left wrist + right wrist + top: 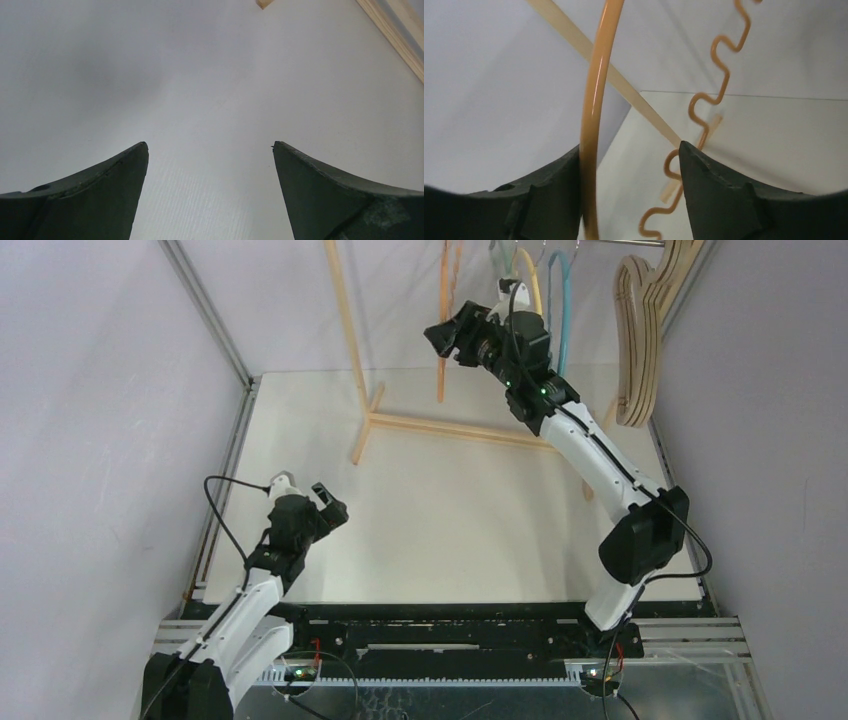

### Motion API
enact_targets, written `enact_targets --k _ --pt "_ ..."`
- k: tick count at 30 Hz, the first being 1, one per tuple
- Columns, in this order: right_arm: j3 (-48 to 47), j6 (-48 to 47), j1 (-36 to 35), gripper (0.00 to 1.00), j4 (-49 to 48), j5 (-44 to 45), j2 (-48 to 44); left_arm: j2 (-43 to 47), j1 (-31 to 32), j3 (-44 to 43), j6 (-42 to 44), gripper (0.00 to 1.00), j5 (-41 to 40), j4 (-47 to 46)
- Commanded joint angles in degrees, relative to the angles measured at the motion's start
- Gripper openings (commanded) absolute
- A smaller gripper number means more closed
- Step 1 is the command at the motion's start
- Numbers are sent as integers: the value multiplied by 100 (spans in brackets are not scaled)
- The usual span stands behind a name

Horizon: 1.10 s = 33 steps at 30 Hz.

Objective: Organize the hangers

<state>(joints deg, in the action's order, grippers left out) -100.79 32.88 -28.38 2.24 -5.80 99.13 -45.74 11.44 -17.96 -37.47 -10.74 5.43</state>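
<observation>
An orange hanger (440, 380) hangs from the rack's bar at the back. My right gripper (450, 328) is raised to it and open. In the right wrist view the open jaws (629, 145) stand around the hanger's smooth outer arch (596, 90), which runs along the left finger. Its wavy inner edge (719, 75) passes by the right fingertip. Yellow (537, 290) and teal (563, 310) hangers hang further right. Several pale wooden loop hangers (640, 350) hang at the far right. My left gripper (305, 490) is open and empty, low over the white table (210, 144).
The pale wooden A-frame rack stands at the back, its base bar (440, 427) lying across the table and a slanted leg (345, 310) rising at the left. The leg crosses the right wrist view (624, 85). The base bar shows in the left wrist view (400, 35). Walls close in on both sides.
</observation>
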Motion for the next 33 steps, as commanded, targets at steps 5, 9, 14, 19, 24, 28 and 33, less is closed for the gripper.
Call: enact_targets --k 5,9,14,19,24,28,33 --pt "561 -1971 -879 100 704 1205 -1073 -56 -35 -441 250 100 -476 111" --pt "1335 -2590 -1373 100 964 2057 -1686 -255 -25 -537 409 100 -508 71" --pt "2783 -2398 -1512 100 1004 2178 -2478 -561 16 -581 647 100 -530 -170" --pt "4059 -2132 -1358 100 1208 2399 -2919 -1079 355 -807 1013 100 -813 -492" --pt "5077 -1794 -498 100 836 1834 -3308 -1742 468 -1130 1215 100 -748 -901" --pt "5566 -1645 44 100 464 1368 -3520 -2154 520 -1356 1286 100 -573 -877" --pt "5991 -1617 56 100 246 1854 -3537 -2262 627 -1293 1348 100 -615 -972"
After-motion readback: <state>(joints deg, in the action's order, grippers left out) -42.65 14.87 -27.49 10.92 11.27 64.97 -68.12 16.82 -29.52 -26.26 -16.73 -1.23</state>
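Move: The orange hanger, already hanging from the rod, has its upper bow between the right hand's part-open fingers; its middle is about 6 cm ahead, 1 cm left, at hand height. At that height and equally far ahead, the green hanger hangs some 10 cm right, the yellow 14 and the blue 18; the wooden hangers are about 30 cm right, 2 ahead. From the left hand the orange hanger lies roughly 25 cm ahead, 22 right, 32 up. Open the right gripper fully and draw it straight back off the orange hanger, then, once well clear, sink some 26 cm and swing about 16 cm right over the bare table, rolling the hand's left side down and tipping the fingers downward. Late in this, push the empty, open left gripper about 5 cm forward, rolling its left side up slightly. ##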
